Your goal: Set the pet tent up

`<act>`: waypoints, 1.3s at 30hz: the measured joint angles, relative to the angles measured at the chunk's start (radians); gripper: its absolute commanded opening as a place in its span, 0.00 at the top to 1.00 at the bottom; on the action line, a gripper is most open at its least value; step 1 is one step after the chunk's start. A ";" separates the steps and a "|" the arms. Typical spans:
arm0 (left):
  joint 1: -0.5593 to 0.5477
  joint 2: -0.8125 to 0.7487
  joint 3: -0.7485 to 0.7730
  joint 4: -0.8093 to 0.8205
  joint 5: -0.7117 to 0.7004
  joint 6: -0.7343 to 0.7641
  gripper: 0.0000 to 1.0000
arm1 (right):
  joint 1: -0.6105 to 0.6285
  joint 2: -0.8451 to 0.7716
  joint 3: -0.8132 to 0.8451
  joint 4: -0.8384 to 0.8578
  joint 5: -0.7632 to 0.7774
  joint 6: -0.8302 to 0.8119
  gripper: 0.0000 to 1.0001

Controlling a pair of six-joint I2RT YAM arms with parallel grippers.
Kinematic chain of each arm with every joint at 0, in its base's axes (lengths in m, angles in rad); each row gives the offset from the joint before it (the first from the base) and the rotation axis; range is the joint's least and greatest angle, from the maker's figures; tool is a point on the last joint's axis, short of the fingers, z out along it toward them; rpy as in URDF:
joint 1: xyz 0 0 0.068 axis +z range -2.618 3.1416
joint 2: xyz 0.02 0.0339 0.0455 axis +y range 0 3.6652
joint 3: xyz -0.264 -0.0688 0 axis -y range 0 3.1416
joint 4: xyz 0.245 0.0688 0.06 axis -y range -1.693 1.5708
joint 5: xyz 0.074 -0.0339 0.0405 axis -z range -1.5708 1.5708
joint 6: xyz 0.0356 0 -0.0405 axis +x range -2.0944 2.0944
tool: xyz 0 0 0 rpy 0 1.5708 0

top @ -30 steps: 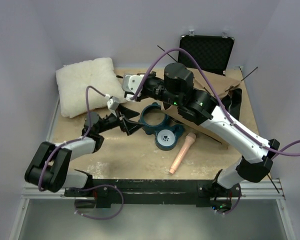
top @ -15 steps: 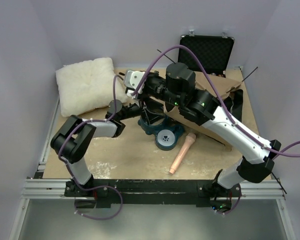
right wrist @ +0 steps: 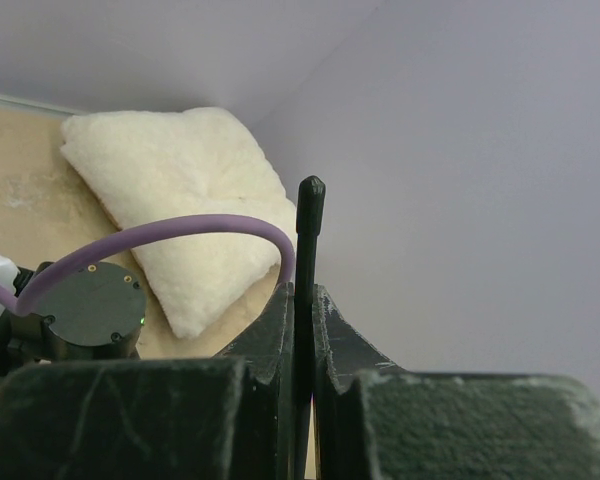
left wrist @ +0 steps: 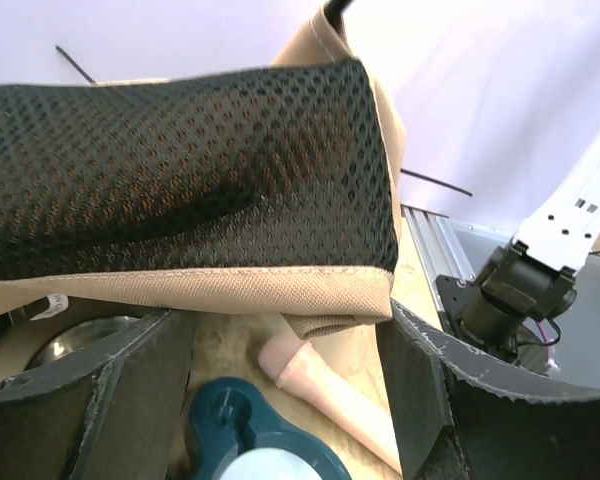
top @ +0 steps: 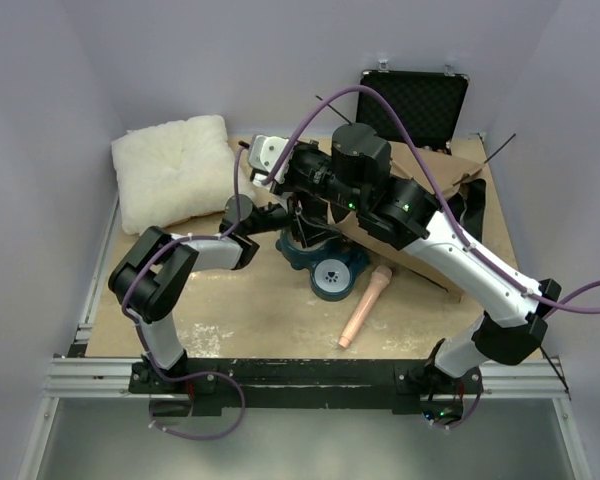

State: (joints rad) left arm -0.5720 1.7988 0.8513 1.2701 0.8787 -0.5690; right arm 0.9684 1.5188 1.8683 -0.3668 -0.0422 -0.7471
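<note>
The pet tent [top: 450, 205] lies collapsed at the table's right under my right arm, tan fabric with black mesh. Its mesh panel [left wrist: 180, 170] and tan hem [left wrist: 230, 285] fill the upper half of the left wrist view. My left gripper [left wrist: 285, 320] is open, and the hem's corner hangs just above the gap between its wide-spread fingers [left wrist: 460, 400]. In the top view that gripper [top: 280, 215] sits at the tent's left edge. My right gripper [right wrist: 303, 295] is shut on a thin dark tent pole [right wrist: 307, 230] that sticks up past the fingertips.
A teal double pet bowl [top: 325, 262] and a pink tube [top: 365, 307] lie just in front of the tent, below my left gripper. A fluffy white pillow [top: 175, 170] fills the back left corner. An open black case [top: 413, 105] stands at the back right of the table.
My left arm has swung in from the left to the tent's edge above the bowl, and its jaws have narrowed a little. The right arm holds still with the pole.
</note>
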 measured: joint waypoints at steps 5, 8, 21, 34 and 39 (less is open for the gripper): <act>-0.002 0.000 0.023 0.000 -0.010 -0.014 0.68 | 0.000 0.000 0.000 -0.001 0.005 0.006 1.00; -0.007 -0.001 0.025 0.002 -0.010 -0.021 0.96 | 0.000 0.000 0.000 -0.001 0.008 0.008 1.00; 0.211 -0.423 -0.126 -0.290 0.060 -0.009 1.00 | 0.001 -0.077 -0.155 0.020 -0.008 0.000 1.00; 0.284 -0.696 -0.063 -0.980 0.083 0.270 1.00 | -0.084 -0.090 -0.307 -0.118 -0.169 0.030 0.30; 0.284 -0.691 -0.003 -1.094 0.082 0.323 1.00 | -0.109 -0.050 -0.278 -0.176 -0.243 0.033 0.24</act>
State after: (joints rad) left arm -0.2882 1.1076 0.8486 0.1764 0.9604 -0.2462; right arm 0.8589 1.4685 1.5902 -0.5430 -0.2852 -0.7143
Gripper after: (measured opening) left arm 0.030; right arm 0.754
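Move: The tent's mesh corner is already between the left hand's open fingers, about 1 cm back, 1 cm to the right and 1 cm up. Some 20 cm below that hand are the teal ring, about 3 cm ahead, the paw dish, 6 cm back and 5 cm right, and the peach roller, 12 cm back and 13 cm right. From the right hand, holding the pole near its tip, the corner lies level ahead, 11 cm right and 25 cm below. The tent's mesh corner is pinched by the closing left fingers, then carried roughly 13 cm left and some 6 cm up, drifting slightly back, to meet the pole. The right hand sinks about 15 cm towards the corner with the pole, its fingers tipping down and rolling, then opens wide and lets go of the pole. ##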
